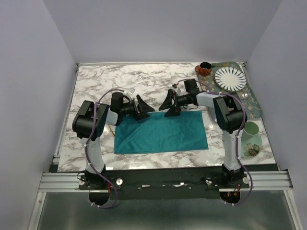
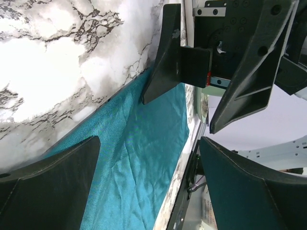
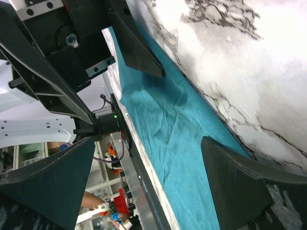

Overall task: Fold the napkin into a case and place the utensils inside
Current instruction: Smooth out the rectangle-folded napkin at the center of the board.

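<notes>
The teal napkin lies spread flat as one wide rectangle on the marble table, slightly wrinkled in the wrist views. My left gripper hovers open over the napkin's far left edge with nothing between its fingers. My right gripper faces it, open and empty, over the far edge a little to the right. Each wrist view shows the other gripper opposite, tips pointing down at the cloth. No case is in view. The utensils are hidden from me.
A patterned placemat lies at the back right with a black-and-white plate and a small brown bowl. A pale green flower-patterned plate sits at the right near edge. The table's front edge runs just below the napkin.
</notes>
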### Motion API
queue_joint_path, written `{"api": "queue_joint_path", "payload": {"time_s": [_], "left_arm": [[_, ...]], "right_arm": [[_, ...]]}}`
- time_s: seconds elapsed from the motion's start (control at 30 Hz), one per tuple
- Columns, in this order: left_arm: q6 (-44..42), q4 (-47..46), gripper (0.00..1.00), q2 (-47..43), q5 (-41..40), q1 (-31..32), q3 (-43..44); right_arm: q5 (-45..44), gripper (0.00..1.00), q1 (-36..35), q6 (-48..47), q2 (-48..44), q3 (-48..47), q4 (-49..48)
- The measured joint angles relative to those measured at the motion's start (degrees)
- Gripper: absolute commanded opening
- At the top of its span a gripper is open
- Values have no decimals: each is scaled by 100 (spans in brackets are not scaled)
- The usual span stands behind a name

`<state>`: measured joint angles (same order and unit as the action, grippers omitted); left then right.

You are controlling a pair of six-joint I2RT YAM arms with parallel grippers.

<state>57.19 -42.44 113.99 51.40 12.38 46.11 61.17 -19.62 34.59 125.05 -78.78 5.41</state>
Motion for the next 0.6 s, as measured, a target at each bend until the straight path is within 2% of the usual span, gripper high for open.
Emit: {"api": "queue_joint_path", "payload": {"time_s": [0.27,0.4,0.6], "left_arm": [[-166,186,99,-326,2,0,-166],[-249,247,99,-667,2,11,-122],[-317,319,99,-691,-9,13,17]], "right_arm": [[9,100,33,-140,-94,109,72],[20,100,-11,162,-341,118,-76],[87,100,-345,925,-448,74,-861]]}}
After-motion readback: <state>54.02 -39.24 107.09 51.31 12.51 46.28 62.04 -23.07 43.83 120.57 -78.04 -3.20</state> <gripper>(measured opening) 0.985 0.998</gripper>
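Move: The napkin's middle lies about 9 cm back and 8 cm to the right of the left hand, and some 10 cm back and 4 cm left of the right hand, roughly 4 cm below both, so each hand stands over the far edge. The spoon lies some 8 cm back and 18 cm left of the left hand; the tray's middle is about 11 cm ahead and 31 cm right of the right hand. Back towards the robot by barely a centimetre, both wide-open hands first draw their lower fingers on the napkin's far edge, the right also dipping slightly. Then both lift clear, the left about 4 cm and easing forward again, the right about 5 cm from its lowest while sliding some 3 cm left towards the other gripper. ##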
